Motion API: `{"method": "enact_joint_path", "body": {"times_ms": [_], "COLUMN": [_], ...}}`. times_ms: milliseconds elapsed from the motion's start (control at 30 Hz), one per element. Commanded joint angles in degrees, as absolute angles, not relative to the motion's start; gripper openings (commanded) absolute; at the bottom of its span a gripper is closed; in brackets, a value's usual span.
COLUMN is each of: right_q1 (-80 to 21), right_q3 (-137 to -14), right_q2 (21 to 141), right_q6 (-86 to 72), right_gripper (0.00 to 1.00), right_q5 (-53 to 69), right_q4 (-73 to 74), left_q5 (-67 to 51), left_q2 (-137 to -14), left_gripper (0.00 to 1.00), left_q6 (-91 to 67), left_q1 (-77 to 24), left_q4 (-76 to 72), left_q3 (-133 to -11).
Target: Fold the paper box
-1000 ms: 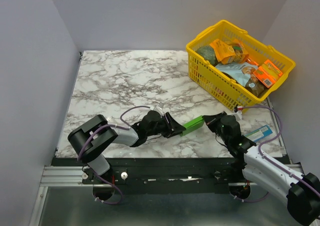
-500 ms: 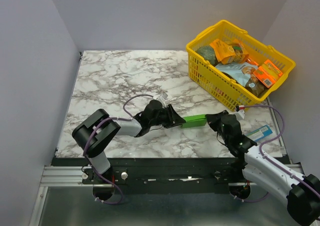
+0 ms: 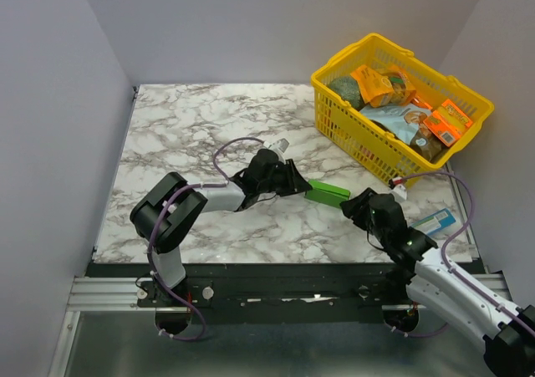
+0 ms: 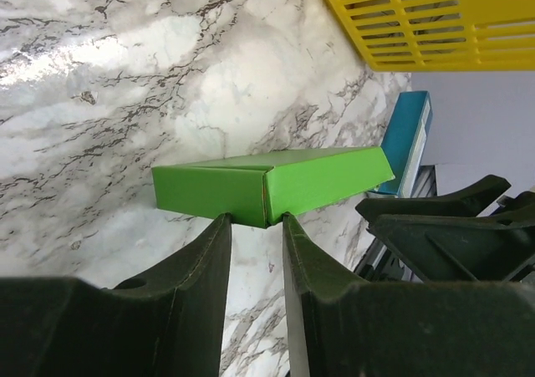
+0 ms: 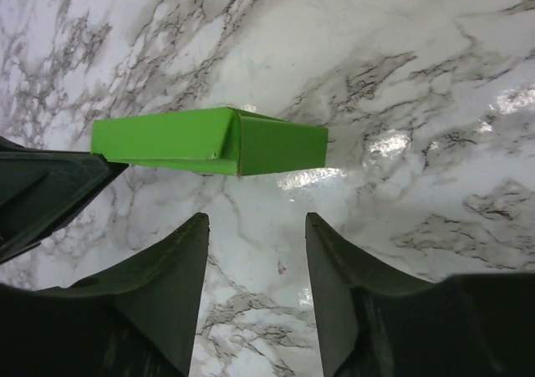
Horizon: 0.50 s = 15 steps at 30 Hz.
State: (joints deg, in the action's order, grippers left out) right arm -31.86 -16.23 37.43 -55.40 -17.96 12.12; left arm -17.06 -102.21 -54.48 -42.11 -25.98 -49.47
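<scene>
The paper box [image 3: 328, 194] is a small bright green folded box lying low over the marble table [image 3: 209, 126] between the two arms. In the left wrist view a corner of the box [image 4: 267, 189] points at my left gripper [image 4: 255, 220]. The jaws stand narrowly apart, their tips against the box's near lower edge, with the box's corner held in the gap. My right gripper [image 5: 255, 222] is open and a little short of the box [image 5: 209, 141], touching nothing. From above, the left gripper [image 3: 297, 185] is at the box's left end and the right gripper [image 3: 351, 208] at its lower right.
A yellow plastic basket [image 3: 401, 101] full of packaged goods stands at the back right, close behind the box. A blue-and-white pack [image 3: 435, 222] lies near the table's right front edge. Grey walls close in the left, back and right sides.
The right gripper has opened, let go of the box and drawn back. The left gripper has swung away from the front edge and narrowed, and the box has gone with it and turned.
</scene>
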Motion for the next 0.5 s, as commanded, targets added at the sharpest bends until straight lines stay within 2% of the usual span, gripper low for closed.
{"method": "enact_joint_path", "body": {"times_ms": [0, 300, 400, 467], "right_q1": [-31.9, -26.6, -18.3, -11.1], "right_q3": [-17.5, -22.1, -21.5, -20.0], "right_q2": [36.1, 34.8, 34.6, 37.1], "right_q6": [-53.1, -50.7, -51.2, -51.2], "right_gripper": [0.63, 0.77, 0.78, 0.73], "right_q5": [-19.1, -12.2, -2.3, 4.2], "right_q4": [18.5, 15.9, 13.1, 10.1], "left_q5": [-13.0, -13.0, -12.8, -12.6], "left_q2": [-106.1, -106.0, -106.0, -105.6], "left_gripper": [0.11, 0.10, 0.10, 0.10], "left_q6": [-47.8, -45.3, -44.4, -44.1], "left_q1": [-41.4, -41.0, -40.9, -40.9], "left_q4": [-11.3, -9.3, -8.7, -8.4], "left_q3": [-48.9, -50.0, -50.4, -50.5]}}
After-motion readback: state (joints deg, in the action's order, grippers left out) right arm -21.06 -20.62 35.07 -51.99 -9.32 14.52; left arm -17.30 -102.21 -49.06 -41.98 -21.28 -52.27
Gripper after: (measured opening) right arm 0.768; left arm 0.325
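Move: The green paper box lies between the hands. Its middle is about 6 cm to the left hand's right, level with it in reach, and about 2 cm below, with its left end at those fingertips. From the right hand the box's middle is some 4 cm ahead, 5 cm to the left and 2 cm lower. The blue carton lies roughly 23 cm to the right hand's right and 3 cm back; the yellow basket's middle is some 20 cm ahead and 11 cm to the right of that hand. The left fingertips stay on the box's left end and narrow slightly about its corner, the wrist rolling some 5 degrees while the hand stays in place. Clear of the box, the right hand first dips back and down about a centimetre, then climbs roughly 4 cm, edging forward and right as it leaves the box, its fingers opening wider. ##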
